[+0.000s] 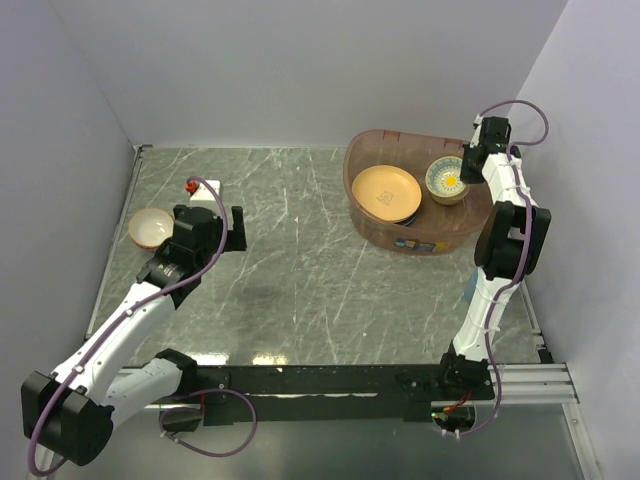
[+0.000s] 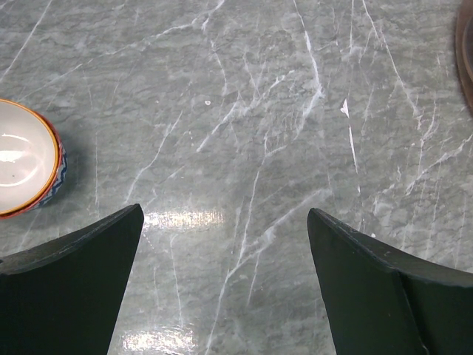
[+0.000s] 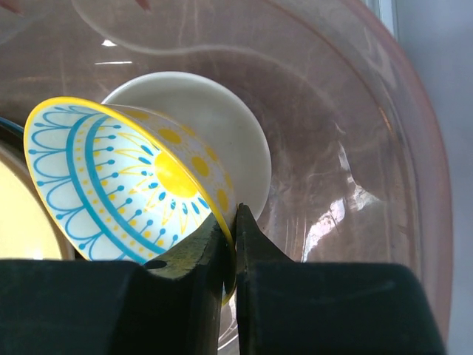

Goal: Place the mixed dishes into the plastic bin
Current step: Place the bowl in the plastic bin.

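The plastic bin (image 1: 420,238) stands at the back right, a translucent pinkish-brown tub. In it lie a yellow-orange plate (image 1: 385,192) and a bowl (image 1: 446,178) with a blue and yellow pattern inside. My right gripper (image 3: 235,222) reaches into the bin (image 3: 362,140) and is shut on the yellow rim of that bowl (image 3: 126,177), which is tilted on its side. A red-rimmed bowl (image 1: 150,227) sits on the table at the left. My left gripper (image 1: 212,226) hovers just right of it, open and holding nothing, and the bowl (image 2: 22,166) shows at the left edge of its view.
A white camera mount with a red mark (image 1: 200,190) sits on the left gripper. Grey walls close the table on the left, back and right. A black rail (image 1: 330,380) runs along the near edge. The bin's rim (image 2: 467,52) shows far right in the left wrist view.
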`<move>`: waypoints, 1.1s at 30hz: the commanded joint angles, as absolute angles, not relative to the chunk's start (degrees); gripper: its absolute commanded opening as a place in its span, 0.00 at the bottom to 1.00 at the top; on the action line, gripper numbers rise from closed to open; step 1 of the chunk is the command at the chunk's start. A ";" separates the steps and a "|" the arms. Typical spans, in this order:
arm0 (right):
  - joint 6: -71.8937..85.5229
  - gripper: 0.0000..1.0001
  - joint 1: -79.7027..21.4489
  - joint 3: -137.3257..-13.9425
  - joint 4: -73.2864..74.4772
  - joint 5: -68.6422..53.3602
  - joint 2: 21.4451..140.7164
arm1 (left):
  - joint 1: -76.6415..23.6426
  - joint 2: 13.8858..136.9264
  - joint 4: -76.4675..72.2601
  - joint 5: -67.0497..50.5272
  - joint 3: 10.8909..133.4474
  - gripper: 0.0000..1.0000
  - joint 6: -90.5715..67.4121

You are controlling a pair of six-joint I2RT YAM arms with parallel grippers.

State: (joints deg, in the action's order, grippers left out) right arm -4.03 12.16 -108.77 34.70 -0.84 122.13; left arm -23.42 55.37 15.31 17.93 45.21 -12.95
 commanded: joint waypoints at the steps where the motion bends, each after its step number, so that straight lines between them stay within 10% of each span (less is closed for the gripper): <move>1: -3.43 0.15 12.74 -112.59 31.73 -0.09 121.46 | -23.12 55.55 13.01 18.90 45.26 0.99 -12.39; 33: -4.39 0.58 13.36 -112.50 31.90 -0.35 119.71 | -23.03 55.02 13.10 18.90 45.17 0.99 -12.48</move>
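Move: The right hand still pinches the right rim of the tilted patterned bowl. The white bowl it is going into stands in the bin with its middle about 5 cm to the hand's left, 1 cm ahead and 6 cm below. The orange plate on its stack lies some 21 cm left, 3 cm back and 7 cm lower. The bin's right wall is about 7 cm to the right and 1 cm back. From the left hand, the white bowl is roughly 60 cm right, 15 cm ahead and 14 cm below. The right fingers let go of the patterned bowl's rim over the white bowl, opening steadily from nearly shut to about half wide. The hand almost stays in place meanwhile, easing about 1 cm right towards the bin's wall with a slight rise, the wrist keeping its angle. ##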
